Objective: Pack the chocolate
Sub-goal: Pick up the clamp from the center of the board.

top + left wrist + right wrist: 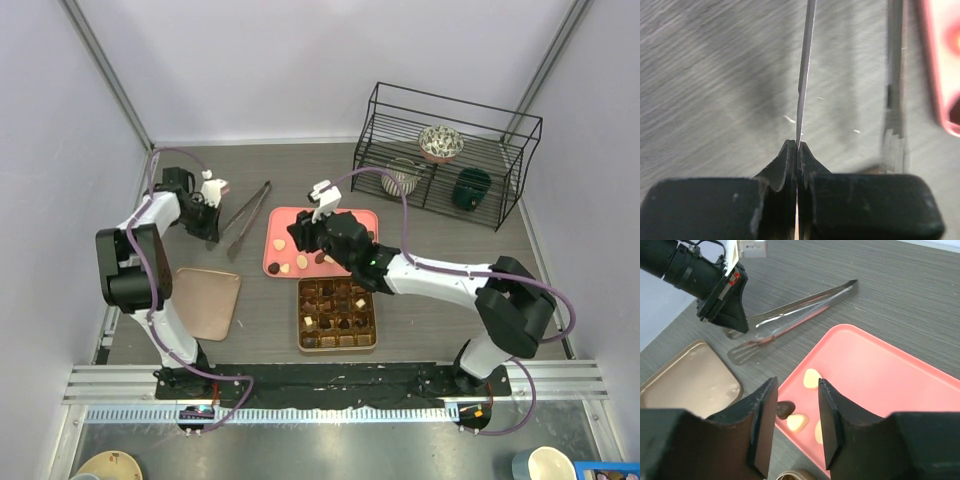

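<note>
Several chocolates lie on the pink tray (350, 222): cream ones (812, 378) (798, 422) and a dark one (785, 410) near its left corner. More chocolates sit in the gold-brown gridded box (337, 344). My right gripper (796, 390) hangs open high above those cream pieces, with nothing between its fingers; from above it (300, 236) is over the tray's left half. My left gripper (797, 145) is shut on one thin arm of the metal tongs (805, 75), left of the tray; the tongs' other arm (895, 100) lies free beside it.
The box's flat gold-brown lid (207, 300) lies at the front left. A black wire rack (440, 150) with a bowl and cups stands at the back right. The tongs (247, 218) stretch diagonally between the left gripper (212, 212) and the tray.
</note>
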{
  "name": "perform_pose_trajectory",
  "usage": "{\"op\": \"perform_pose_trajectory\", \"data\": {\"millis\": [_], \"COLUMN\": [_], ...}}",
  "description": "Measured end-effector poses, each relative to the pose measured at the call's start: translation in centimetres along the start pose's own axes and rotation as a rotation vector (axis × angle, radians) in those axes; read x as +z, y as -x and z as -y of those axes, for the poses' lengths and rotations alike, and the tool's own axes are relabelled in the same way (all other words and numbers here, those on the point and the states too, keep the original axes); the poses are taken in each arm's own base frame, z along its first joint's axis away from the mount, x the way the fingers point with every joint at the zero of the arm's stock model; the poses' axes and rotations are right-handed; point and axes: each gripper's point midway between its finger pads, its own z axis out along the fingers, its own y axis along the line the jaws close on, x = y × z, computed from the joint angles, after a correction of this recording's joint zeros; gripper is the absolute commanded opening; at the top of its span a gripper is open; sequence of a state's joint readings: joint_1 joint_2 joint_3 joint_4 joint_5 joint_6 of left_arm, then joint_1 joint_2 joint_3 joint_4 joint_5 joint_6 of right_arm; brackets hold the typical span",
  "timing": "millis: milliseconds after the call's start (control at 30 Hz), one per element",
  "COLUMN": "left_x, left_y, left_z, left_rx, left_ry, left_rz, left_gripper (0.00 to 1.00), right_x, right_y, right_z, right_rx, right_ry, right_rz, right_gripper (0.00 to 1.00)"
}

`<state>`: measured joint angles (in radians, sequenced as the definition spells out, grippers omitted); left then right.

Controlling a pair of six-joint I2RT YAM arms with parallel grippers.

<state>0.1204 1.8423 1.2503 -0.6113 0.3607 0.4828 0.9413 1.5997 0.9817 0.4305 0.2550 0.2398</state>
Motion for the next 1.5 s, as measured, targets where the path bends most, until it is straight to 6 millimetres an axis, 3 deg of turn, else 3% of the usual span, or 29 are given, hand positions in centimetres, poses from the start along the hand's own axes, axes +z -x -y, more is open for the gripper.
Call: {"op": "perform_pose_trajectory", "data": {"millis": [100,200,233,267,400,467,567,733,967,1100,1300,1500], "left_x": [-2.4,-6.7,-8.1,-10.2,-17.1,-19.5,-21.5,-21.8,-21.3,-21.7,-21.8,-21.8], "left_y": [1.0,4.2,5.2,6.4,8.1,8.6,9.7,9.4,7.8,7.2,7.0,7.0], "left_z": [2.1,4.6,5.4,6.9,12.6,14.9,16.7,19.2,23.9,26.0,26.2,26.2], "left_rx": [-0.03,-0.027,-0.019,-0.008,0.036,0.074,0.161,0.208,0.25,0.275,0.276,0.275], "left_ry": [-0.102,-0.207,-0.234,-0.285,-0.474,-0.565,-0.658,-0.758,-0.89,-0.941,-0.95,-0.952], "left_rz": [0.025,0.129,0.168,0.22,0.353,0.405,0.488,0.508,0.446,0.423,0.421,0.42], "left_gripper": [0.0,0.0,0.0,0.0,0.0,0.0,0.0,0.0,0.0,0.0,0.0,0.0], "right_x": [-1.2,-3.7,-4.9,-6.2,-10.5,-11.9,-12.7,-12.6,-10.7,-10.9,-11.9,-11.2], "right_y": [1.2,3.4,4.2,5.0,8.4,9.4,10.2,10.4,11.5,13.0,15.3,14.4], "right_z": [-0.7,-1.4,-1.6,-1.6,-0.5,0.2,0.0,-0.7,0.2,-0.5,-1.5,-3.1], "right_rx": [0.015,0.056,0.077,0.102,0.201,0.235,0.267,0.342,0.459,0.449,0.391,0.345], "right_ry": [0.047,0.123,0.16,0.194,0.321,0.372,0.449,0.596,0.727,0.801,0.858,0.858], "right_rz": [0.009,0.041,0.057,0.077,0.165,0.188,0.189,0.145,0.154,0.186,0.261,0.227], "right_gripper": [0.59,0.73,0.88,0.96,1.0,1.0,1.0,1.0,1.0,1.0,1.0,1.0]}}
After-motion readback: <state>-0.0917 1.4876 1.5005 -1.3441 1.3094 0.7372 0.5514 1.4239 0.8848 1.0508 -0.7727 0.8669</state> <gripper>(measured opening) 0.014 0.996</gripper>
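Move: The left hand holds one leg of the clamp low over the table; its destination, the right gripper, is roughly 24 cm to the right, 6 cm back and 16 cm higher. From the right hand, the clamp's middle lies about 10 cm ahead, 15 cm left and 17 cm below. The pink tray's middle is some 5 cm ahead and 4 cm right of the right hand, the chocolate box 13 cm back and 8 cm right, both nearly 20 cm below. Up first, then right and back, the left hand keeps its shut grip and lifts the clamp about 25 cm, swinging its fingers from downward to rightward to bring the hinge end to the right gripper. The right hand rises some 17 cm, drawing a little back and right, opens fully and turns counter-clockwise to point left, with no grip on the clamp yet. ##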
